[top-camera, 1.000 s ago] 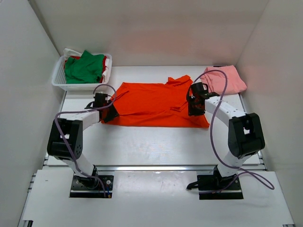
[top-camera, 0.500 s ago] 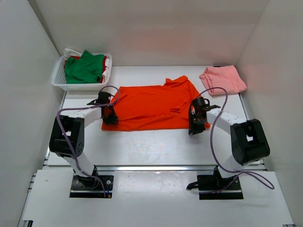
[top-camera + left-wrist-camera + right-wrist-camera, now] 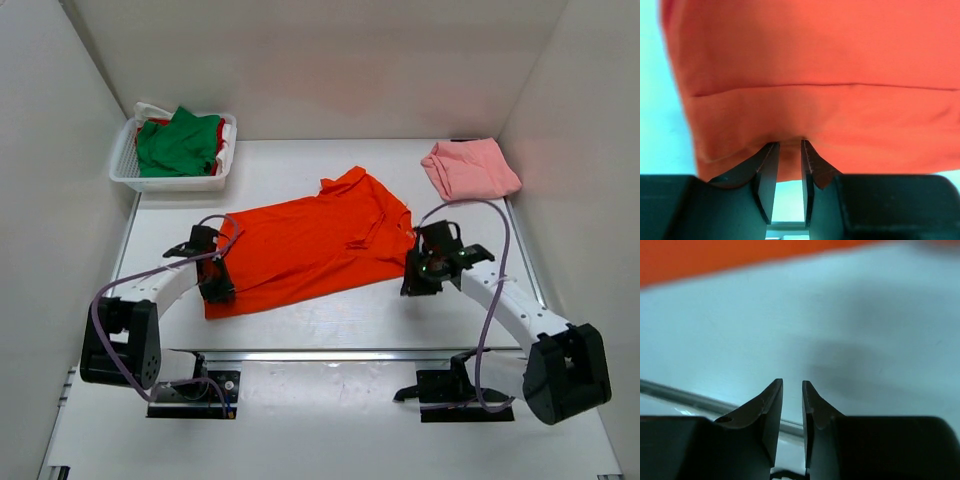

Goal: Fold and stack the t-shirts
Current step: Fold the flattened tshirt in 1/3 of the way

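The orange-red t-shirt (image 3: 300, 245) lies spread out and skewed on the table, its left end nearer me. My left gripper (image 3: 217, 288) sits at its lower-left hem. In the left wrist view the fingertips (image 3: 790, 142) stand a small gap apart over the orange-red cloth (image 3: 815, 60). My right gripper (image 3: 413, 283) is just off the shirt's right corner. Its jaws (image 3: 792, 381) stand a narrow gap apart over bare table, with the shirt's edge (image 3: 715, 257) far ahead. A folded pale pink t-shirt (image 3: 470, 168) lies at the back right. A green t-shirt (image 3: 178, 143) fills the basket, with red cloth (image 3: 222, 135) under it.
The white mesh basket (image 3: 170, 181) stands at the back left against the wall. White walls close in the table on three sides. A metal rail (image 3: 320, 354) runs along the near edge, between the table and the arm bases.
Both arms drew back toward the near edge. The left gripper narrowed over the hem and dragged the shirt's left end nearer, turning it. The right gripper slid off the cloth and narrowed.
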`<move>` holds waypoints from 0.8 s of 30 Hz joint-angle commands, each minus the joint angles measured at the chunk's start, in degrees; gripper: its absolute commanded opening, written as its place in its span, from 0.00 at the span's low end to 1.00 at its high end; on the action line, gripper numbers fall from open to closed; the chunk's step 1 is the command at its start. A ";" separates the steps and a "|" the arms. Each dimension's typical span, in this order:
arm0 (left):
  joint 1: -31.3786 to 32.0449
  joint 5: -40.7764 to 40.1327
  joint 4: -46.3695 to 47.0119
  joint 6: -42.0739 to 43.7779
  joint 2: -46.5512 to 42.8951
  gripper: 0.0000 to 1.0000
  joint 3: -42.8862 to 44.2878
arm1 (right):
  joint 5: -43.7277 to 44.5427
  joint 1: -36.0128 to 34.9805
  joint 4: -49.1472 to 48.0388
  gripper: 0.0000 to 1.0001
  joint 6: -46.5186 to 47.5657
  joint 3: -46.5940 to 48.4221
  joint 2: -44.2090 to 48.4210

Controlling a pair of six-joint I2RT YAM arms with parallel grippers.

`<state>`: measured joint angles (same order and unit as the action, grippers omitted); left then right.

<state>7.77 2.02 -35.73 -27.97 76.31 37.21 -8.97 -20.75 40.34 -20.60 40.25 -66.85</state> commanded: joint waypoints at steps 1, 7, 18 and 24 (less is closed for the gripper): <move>-1.79 -1.93 -2.95 2.03 0.85 0.35 2.16 | 1.05 5.36 -7.62 0.20 4.33 6.59 -2.65; -1.18 -1.85 -1.98 2.39 5.34 0.35 2.43 | 2.29 6.43 -19.58 0.20 6.01 11.69 -20.22; -2.67 -1.85 -0.66 3.27 10.25 0.35 6.47 | 7.13 0.98 -15.46 0.17 -7.86 -4.01 -18.61; -3.37 -1.93 0.74 3.45 12.63 0.35 6.47 | 5.90 -0.25 -13.36 0.16 -11.48 -14.22 -6.12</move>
<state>5.19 2.39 -40.42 -25.45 86.15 44.82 -3.36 -20.34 15.90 -28.99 31.83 -74.15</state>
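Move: The right hand hangs free over bare table. The near right edge of the orange t-shirt lies about 12 cm ahead, straight in line and 4 cm below; the bunched sleeve is roughly 18 cm ahead and 10 cm left, the folded pink t-shirt about 36 cm ahead and 14 cm right. The left hand's fingertips are already down on the orange t-shirt's near left corner, directly under them. Forward in a quick hop, the right hand arcs some 12 cm, rising slightly, then drops onto the orange t-shirt's near right edge and drags it back towards the base by about 6 cm, low on the table, fingers nearly shut and turning about 10 degrees clockwise. The left hand keeps its fingertips down on the left corner, only creeping forward a centimetre and tilting slightly. ##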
